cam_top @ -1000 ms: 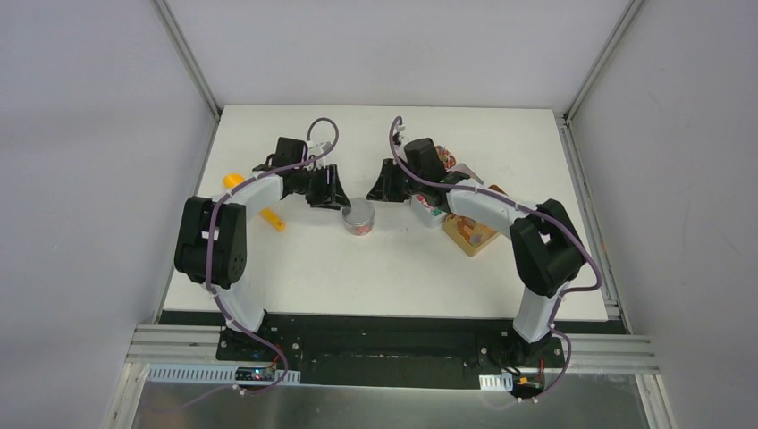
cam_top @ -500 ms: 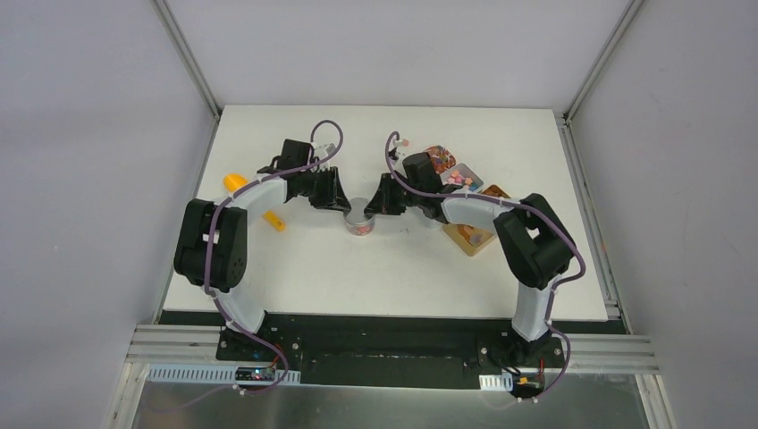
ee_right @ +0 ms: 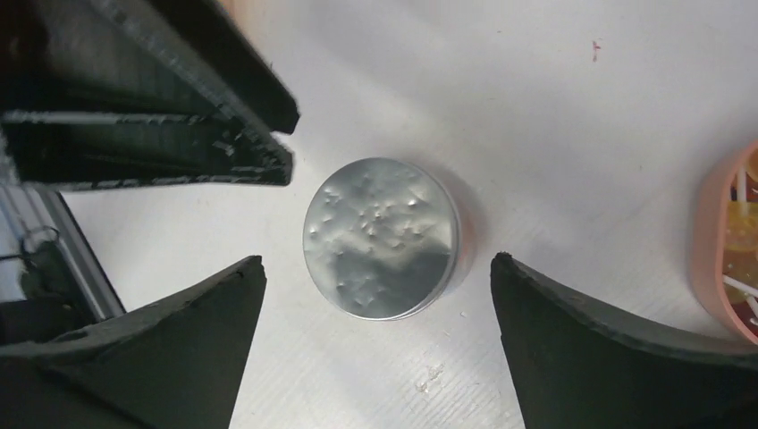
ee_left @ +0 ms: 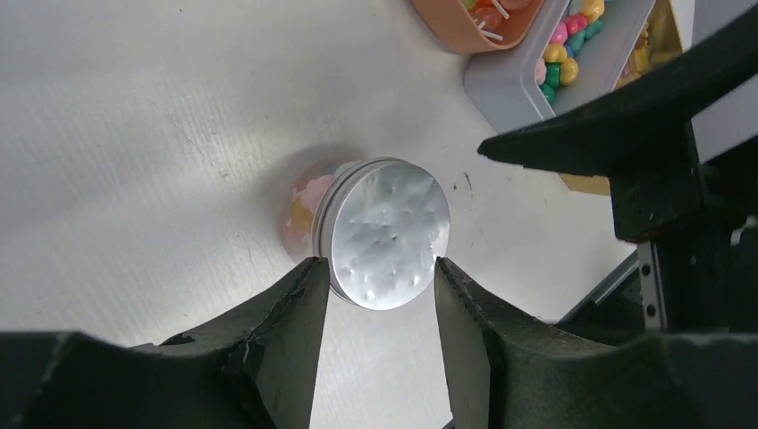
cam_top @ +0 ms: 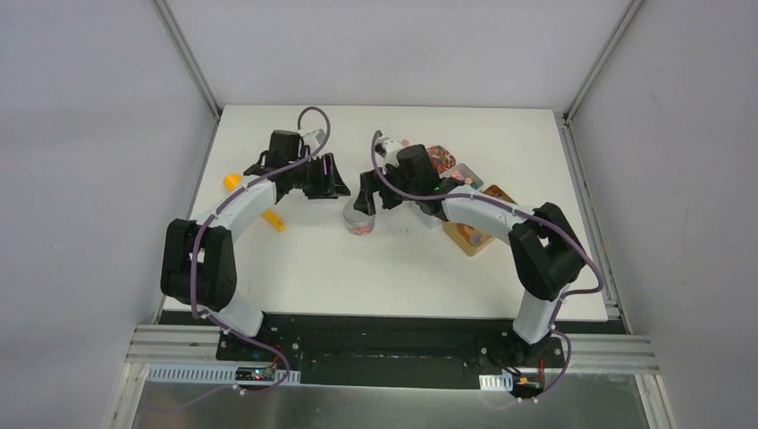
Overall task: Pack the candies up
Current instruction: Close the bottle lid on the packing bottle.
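A small clear jar with a round silver lid stands upright mid-table. Pastel candies show through its wall. More candies lie in a grey tray. My right gripper hovers over the jar, open wide, its fingers well clear of the lid on both sides. My left gripper is open about a lid's width, with the lid just beyond its fingertips. In the top view the left gripper sits back-left of the jar and the right gripper above it.
Several candy trays sit to the right of the jar, a peach one nearest it. An orange scoop lies at the left under my left arm. The two grippers are close together; the left one's fingers show in the right wrist view.
The right gripper has opened wide over the jar. The left gripper has drawn back from the jar. The jar stays put with its lid on.
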You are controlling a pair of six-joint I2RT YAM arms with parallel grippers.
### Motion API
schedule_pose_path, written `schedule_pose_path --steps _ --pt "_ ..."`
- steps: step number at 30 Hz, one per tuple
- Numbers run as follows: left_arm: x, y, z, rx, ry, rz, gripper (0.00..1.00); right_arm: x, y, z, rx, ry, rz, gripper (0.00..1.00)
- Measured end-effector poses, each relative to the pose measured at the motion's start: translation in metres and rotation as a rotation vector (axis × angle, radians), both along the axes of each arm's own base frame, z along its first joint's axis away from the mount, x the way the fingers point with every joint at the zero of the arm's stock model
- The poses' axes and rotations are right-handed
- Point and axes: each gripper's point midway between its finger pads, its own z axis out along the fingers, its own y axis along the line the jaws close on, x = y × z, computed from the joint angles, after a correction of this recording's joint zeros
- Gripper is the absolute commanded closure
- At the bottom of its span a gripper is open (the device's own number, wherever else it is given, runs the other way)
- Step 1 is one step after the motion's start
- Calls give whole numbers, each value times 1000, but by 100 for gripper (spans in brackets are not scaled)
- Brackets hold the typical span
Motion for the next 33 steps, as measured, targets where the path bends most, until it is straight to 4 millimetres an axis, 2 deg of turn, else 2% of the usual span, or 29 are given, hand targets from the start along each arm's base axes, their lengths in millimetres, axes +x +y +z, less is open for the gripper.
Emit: schedule_pose_path --steps 4,6,8,12,15,17,20,23,26,33 --pt "3 3 0 -24 10 35 56 -15 16 -1 -107 -132 93 3" --pt "3 5 -4 -28 19 48 58 -24 25 0 -152 -176 139 7" --pt "2 7 -8 -29 29 58 59 -28 34 4 -168 -205 166 17" --pt "-1 8 -15 -33 42 64 62 -20 34 11 -182 -227 145 45" --pt "-5 7 -20 -40 55 64 66 -12 30 15 -178 -221 105 73" --pt "-6 6 -23 -48 63 61 69 -8 27 14 -173 -207 79 85" --pt "-6 4 -27 -61 78 63 74 -3 26 10 -160 -175 49 90" --pt "-8 3 -38 -63 96 72 80 -1 27 -4 -150 -132 24 93" --pt "-15 1 -55 -62 140 82 84 -7 24 -36 -172 -57 5 94" --pt "-9 -4 -53 -72 105 94 84 -4 29 -35 -115 -53 -24 94"
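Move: Just below both hands, the bottle lid already sits on the packing bottle. From the right hand, whose fingers stand wide open, it lies about 2 cm left, level fore and aft and 4 cm down; the white candy box is some 8 cm ahead and 20 cm right, the lollipop box roughly 15 cm ahead and 16 cm right. From the half-open left hand the lid is about 3 cm right, 2 cm back and 5 cm down. Swinging back and left about 4 cm, the right hand then comes forward again while rising slightly and shutting its fingers, and drops some 5 cm to press its closed tips on the lid's top. The left hand closes nearly shut as it sinks about 5 cm, its fingers tipping slightly further down, and presses on the lid's left rim. ##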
